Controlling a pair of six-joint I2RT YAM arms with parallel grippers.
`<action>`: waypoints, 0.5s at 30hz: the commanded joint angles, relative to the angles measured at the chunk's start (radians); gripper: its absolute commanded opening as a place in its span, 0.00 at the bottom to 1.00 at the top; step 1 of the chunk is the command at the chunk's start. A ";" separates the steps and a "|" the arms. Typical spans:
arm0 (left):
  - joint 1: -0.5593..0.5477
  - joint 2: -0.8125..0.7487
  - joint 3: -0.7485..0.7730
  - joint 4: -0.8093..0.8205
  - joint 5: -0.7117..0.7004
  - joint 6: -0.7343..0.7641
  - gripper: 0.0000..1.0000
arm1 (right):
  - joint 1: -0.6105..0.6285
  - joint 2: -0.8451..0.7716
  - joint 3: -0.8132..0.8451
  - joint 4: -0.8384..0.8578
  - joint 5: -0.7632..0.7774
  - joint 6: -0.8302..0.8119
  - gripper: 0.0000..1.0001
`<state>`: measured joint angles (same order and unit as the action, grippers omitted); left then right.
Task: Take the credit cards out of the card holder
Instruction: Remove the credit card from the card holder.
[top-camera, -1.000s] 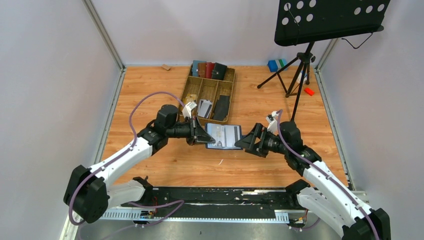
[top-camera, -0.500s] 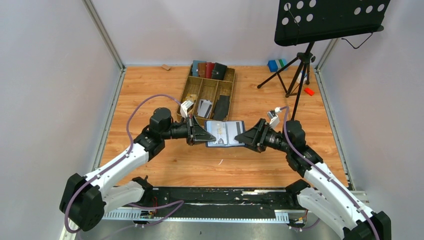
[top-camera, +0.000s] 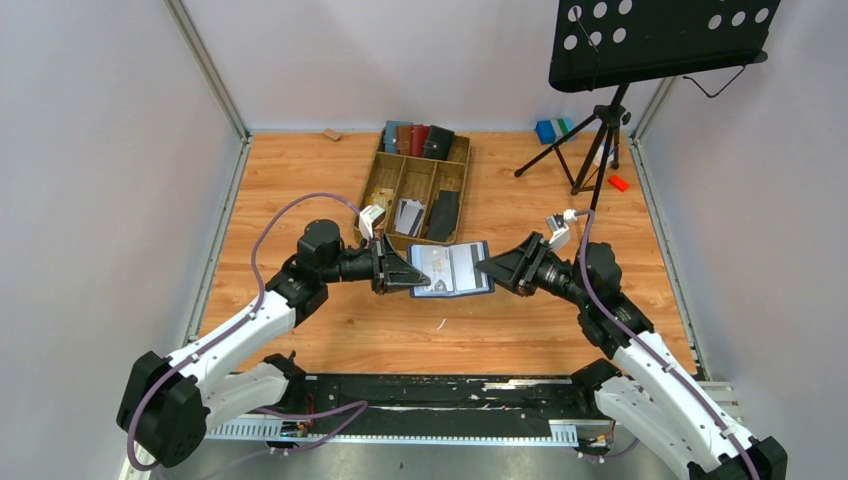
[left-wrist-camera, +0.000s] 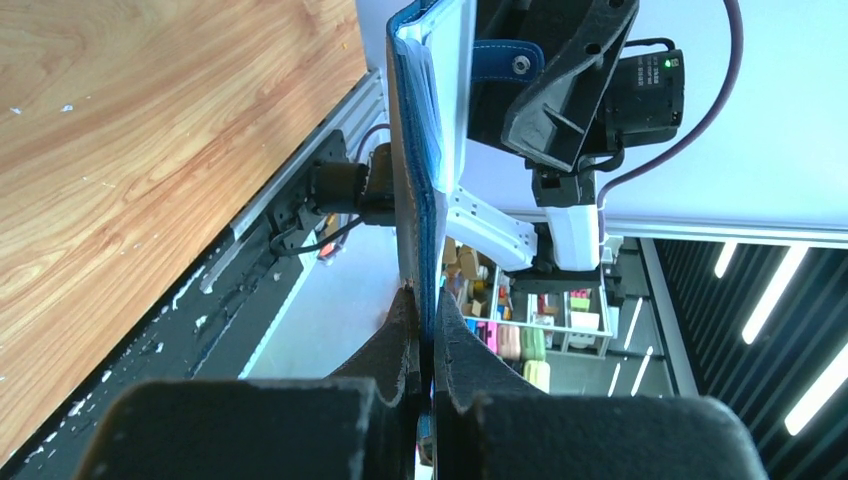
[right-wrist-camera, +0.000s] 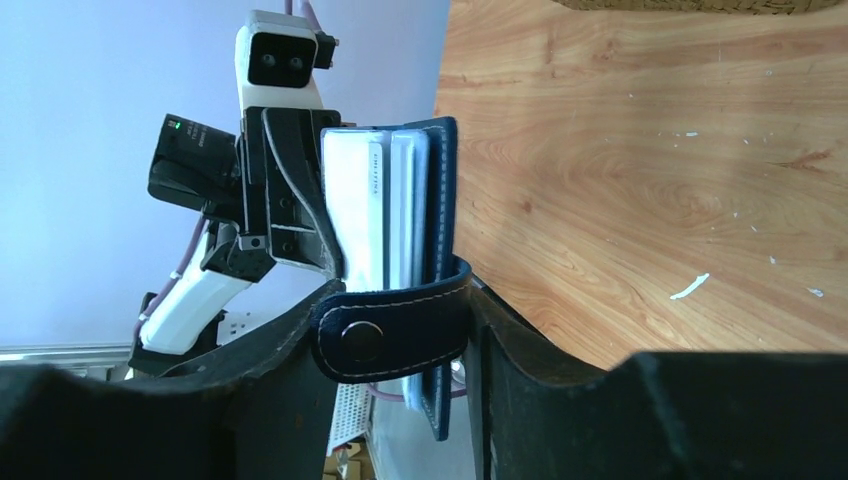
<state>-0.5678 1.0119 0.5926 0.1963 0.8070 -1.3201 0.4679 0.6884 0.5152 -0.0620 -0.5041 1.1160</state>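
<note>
The navy-blue card holder (top-camera: 450, 268) hangs open above the wooden table between both arms. White and grey credit cards (top-camera: 462, 266) and a tan one (top-camera: 437, 263) sit in its pockets. My left gripper (top-camera: 412, 272) is shut on the holder's left edge (left-wrist-camera: 420, 200), the cover pinched between its fingertips (left-wrist-camera: 428, 310). My right gripper (top-camera: 487, 268) has its jaws partly closed around the holder's right edge (right-wrist-camera: 440, 200). The snap tab (right-wrist-camera: 390, 325) lies across the gap between those fingers, and a gap remains beside the cover. White card edges (right-wrist-camera: 375, 210) show in the right wrist view.
A wooden divided tray (top-camera: 385, 185) stands just behind the holder, with cards and a black holder inside and several other holders (top-camera: 418, 140) at its back. A music stand's tripod (top-camera: 598, 140) is at the back right, near a blue block (top-camera: 548, 130) and a red block (top-camera: 618, 183).
My right gripper has moved in over the holder's right edge and its jaws have narrowed around the tab. The left gripper has kept its grip, and the holder has shifted slightly away.
</note>
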 joint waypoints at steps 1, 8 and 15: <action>-0.002 -0.017 0.000 0.052 0.015 -0.005 0.00 | -0.006 -0.004 0.041 0.051 0.027 0.000 0.42; -0.003 -0.026 -0.009 0.051 0.016 -0.007 0.00 | -0.006 0.009 0.023 0.100 0.016 0.031 0.23; -0.001 -0.029 -0.017 0.052 0.019 -0.007 0.00 | -0.006 0.002 0.001 0.149 0.015 0.069 0.14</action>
<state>-0.5678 1.0061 0.5762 0.2005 0.8043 -1.3231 0.4652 0.6994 0.5171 0.0017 -0.4980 1.1515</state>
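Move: The open card holder is pinched near its left side by the left hand; its middle lies about 4 cm right of that hand, some 2 cm ahead and level. From the right hand the middle is about 5 cm left, neither ahead nor back, with the strap side between its half-open fingers. The tray's loose cards lie about 12 cm ahead of the right hand and 14 cm left, the black wallet 13 ahead and 6 left, both some 20 cm below. Up by about 1 cm and slightly forward, the right hand eases along while its fingers close from half open to nearly shut, pinching the strap and the card holder's right-hand edge between them. The left hand stays practically in place and keeps its grip on the card holder. ##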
